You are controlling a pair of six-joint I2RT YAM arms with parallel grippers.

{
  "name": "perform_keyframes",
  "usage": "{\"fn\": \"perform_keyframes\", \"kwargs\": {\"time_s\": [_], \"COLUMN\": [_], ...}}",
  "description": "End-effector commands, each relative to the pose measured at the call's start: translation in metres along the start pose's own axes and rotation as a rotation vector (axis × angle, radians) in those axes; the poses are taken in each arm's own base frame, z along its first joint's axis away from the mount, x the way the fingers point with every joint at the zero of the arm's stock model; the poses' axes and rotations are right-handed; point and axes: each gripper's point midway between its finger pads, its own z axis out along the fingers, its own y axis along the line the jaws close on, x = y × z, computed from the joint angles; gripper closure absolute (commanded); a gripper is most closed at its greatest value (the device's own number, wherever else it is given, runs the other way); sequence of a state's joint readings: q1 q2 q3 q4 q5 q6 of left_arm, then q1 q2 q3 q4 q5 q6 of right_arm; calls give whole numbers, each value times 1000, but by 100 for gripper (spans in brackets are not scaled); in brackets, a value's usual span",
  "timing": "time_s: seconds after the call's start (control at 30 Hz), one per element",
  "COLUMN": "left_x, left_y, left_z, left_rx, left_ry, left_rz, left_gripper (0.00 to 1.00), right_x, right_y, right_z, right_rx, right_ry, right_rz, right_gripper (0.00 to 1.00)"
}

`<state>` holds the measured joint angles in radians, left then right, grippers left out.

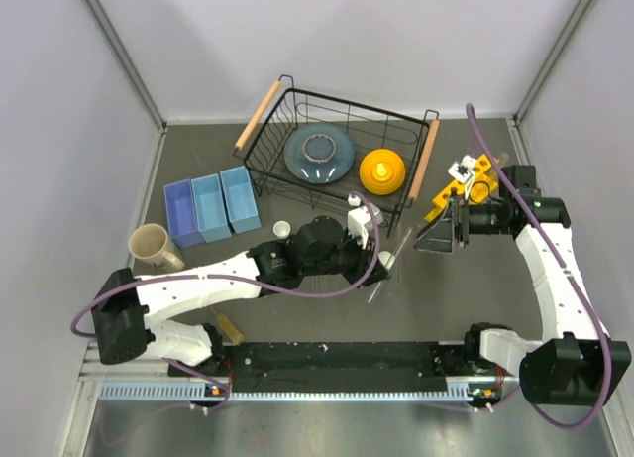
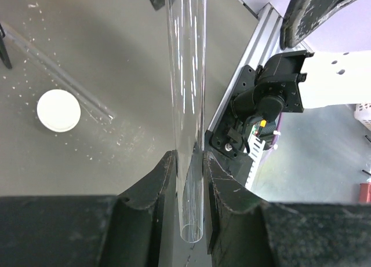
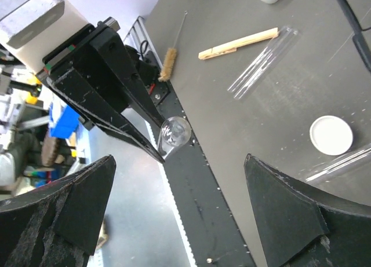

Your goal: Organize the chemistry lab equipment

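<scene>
My left gripper (image 2: 188,160) is shut on a thin clear tube (image 2: 186,76), which runs up out of the jaws over the table. From above, this gripper (image 1: 384,259) sits at the table's middle with the tube (image 1: 401,247) slanting toward the right arm. My right gripper (image 3: 179,203) is open and empty and faces the tube's rounded end (image 3: 174,134) from a short gap away. From above, the right gripper (image 1: 428,237) lies just left of the yellow rack (image 1: 466,184). On the table lie two clear tubes (image 3: 261,61), a wooden stick (image 3: 237,44) and a white round piece (image 3: 330,135).
A black wire basket (image 1: 297,105) at the back holds a grey-blue plate (image 1: 319,152) and an orange bowl (image 1: 381,170). Three blue bins (image 1: 210,207) and a beige cup (image 1: 149,244) stand at the left. A small brush (image 3: 168,61) lies near the front rail (image 1: 337,363).
</scene>
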<state>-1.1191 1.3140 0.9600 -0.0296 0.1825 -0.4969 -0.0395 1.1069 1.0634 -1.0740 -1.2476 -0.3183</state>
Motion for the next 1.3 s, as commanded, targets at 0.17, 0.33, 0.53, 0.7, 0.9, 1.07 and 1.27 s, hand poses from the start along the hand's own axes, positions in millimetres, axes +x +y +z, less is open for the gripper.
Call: {"fn": "perform_keyframes", "kwargs": {"time_s": [0.17,0.33,0.53,0.7,0.9,1.07,1.27], "left_x": [-33,-33,-34,-32,-35,-42,-39], "left_y": [-24,-26,-26,-23,-20,-11,15], "left_z": [10,14,16,18,15,-1,-45], "left_rx": [59,60,53,38,19,-38,-164], "left_ry": [-71,-68,-64,-62,-77,-136,-205], "left_rz": [55,63,65,64,59,41,14], "left_gripper": [88,88,88,88,81,44,23], "right_x": [-14,-17,-17,-18,-22,-24,-31], "right_y": [23,25,27,28,25,17,-7], "right_z": [1,8,14,16,14,9,-17], "right_rx": [-20,-47,-59,-64,-27,79,286], "right_ry": [-8,14,36,36,25,4,-74], "right_rz": [95,156,193,215,170,77,3], "right_gripper": [10,25,44,69,87,88,88]}}
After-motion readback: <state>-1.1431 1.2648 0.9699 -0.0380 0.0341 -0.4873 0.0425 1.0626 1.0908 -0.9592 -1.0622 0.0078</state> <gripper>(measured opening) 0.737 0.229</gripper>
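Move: My right hand, open, goes for the upper, rounded end of the upright glass tube; the tube's middle is about 5 cm to its left, 2 cm back and 4 cm lower. On the table some 22 cm below, the white lid lies 4 cm ahead and 7 cm left of this hand, and the yellow rack 17 cm ahead and 9 cm right. My left hand grips that tube low down; the right gripper waits 5 cm ahead, 7 cm right and 4 cm above. I carry the held tube a good 2 cm right and about 1 cm up with my left hand, towards my right gripper. My right hand eases 2 cm left to meet it, rolling its wrist some 15 degrees, and pinches the tube near its rounded end. Only then do I open my left fingers, letting go, and draw them back 3 cm to the left, while my right keeps its grip and edges off to the right. ##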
